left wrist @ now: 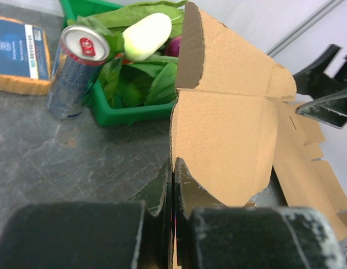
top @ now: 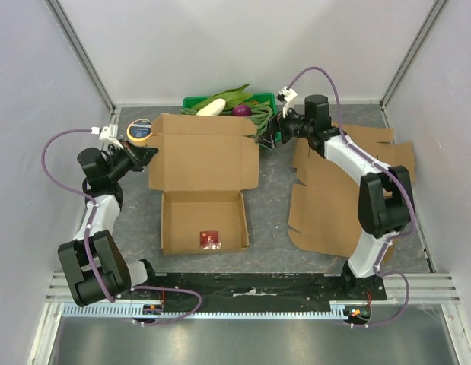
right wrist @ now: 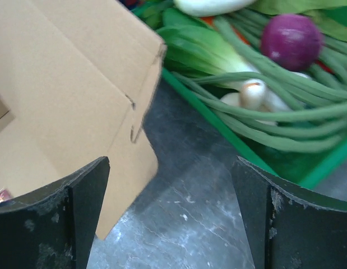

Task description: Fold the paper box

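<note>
The paper box (top: 204,220) lies mid-table as an open brown tray, its lid (top: 205,152) laid back toward the far side. My left gripper (top: 147,155) is at the lid's left edge, shut on the cardboard flap (left wrist: 229,140); in the left wrist view the left gripper (left wrist: 174,168) pinches the thin edge between its jaws. My right gripper (top: 269,131) is open just off the lid's right corner. In the right wrist view the right gripper (right wrist: 170,185) holds nothing, and the lid's side flap (right wrist: 78,95) hangs in front of its left finger (right wrist: 78,207).
A green bin (top: 270,102) of vegetables stands behind the lid, holding green beans (right wrist: 263,112) and a purple onion (right wrist: 291,33). A can (left wrist: 78,73) and an orange packet (left wrist: 16,56) sit at the far left. Flat cardboard blanks (top: 349,190) are stacked on the right. A small red item (top: 210,239) lies in the tray.
</note>
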{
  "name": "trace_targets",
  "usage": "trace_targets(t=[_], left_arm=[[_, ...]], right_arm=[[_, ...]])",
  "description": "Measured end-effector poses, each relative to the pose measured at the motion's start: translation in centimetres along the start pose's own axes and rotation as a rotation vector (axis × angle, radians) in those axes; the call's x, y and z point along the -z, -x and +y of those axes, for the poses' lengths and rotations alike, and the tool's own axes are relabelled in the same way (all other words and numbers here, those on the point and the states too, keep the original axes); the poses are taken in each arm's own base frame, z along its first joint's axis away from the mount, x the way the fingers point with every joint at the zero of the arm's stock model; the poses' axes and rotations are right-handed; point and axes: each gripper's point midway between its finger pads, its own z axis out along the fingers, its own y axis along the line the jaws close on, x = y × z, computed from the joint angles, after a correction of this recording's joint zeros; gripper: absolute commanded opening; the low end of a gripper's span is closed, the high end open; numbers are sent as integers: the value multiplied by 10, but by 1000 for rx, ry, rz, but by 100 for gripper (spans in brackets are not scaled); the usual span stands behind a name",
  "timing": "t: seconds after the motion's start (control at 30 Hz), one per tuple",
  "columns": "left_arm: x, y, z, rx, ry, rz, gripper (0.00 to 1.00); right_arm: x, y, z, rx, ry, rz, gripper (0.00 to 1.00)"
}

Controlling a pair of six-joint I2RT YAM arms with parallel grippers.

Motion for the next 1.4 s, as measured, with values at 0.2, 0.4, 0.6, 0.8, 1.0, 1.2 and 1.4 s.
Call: trace_targets(t=[0.2,0.4,0.6,0.8,1.0,1.2,1.4], left_arm=[[-6,7,-14,-39,-64,-2,2],[-8,6,-16,-45,-78,0,2],[-17,11,-19,-49,-59,-21,23],[-22,24,-23,-15,27,-75,68],[17,53,-39,0,189,-186,71],[48,66,-56,13,282,-208,80],[29,48,-40,-19,260,-101,74]], right_arm=[[-33,7,17,-5,264,-30,88],[-48,31,37,-84,403,-110,44],[-52,44,59,-35,435,-169,0],[-45,61,70,92,380,-194,0],[-32,79,66,267,285,-206,0],[-24,98,61,464,244,-188,0],[-11,94,72,603,263,-156,0]])
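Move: My left hand still pinches the box lid's left edge, with the right edge some 27 cm to its right, about 3 cm farther out and near its height. From my open right hand, that right edge is roughly 6 cm left, 1 cm ahead and 2 cm higher. The green tray's middle is about 12 cm left, 8 cm ahead and 16 cm down; the red packet in the box is about 19 cm left, 31 cm back and 17 cm down. My right hand sweeps about 8 cm left while climbing, turns some 20 degrees counter-clockwise and shuts on the lid near its right end, then lifts another 5 cm, rolling the grip and easing slightly back right. Once that hold is made, I open my left fingers, let go of the left edge and draw that hand back and up, sinking a little at the end. ##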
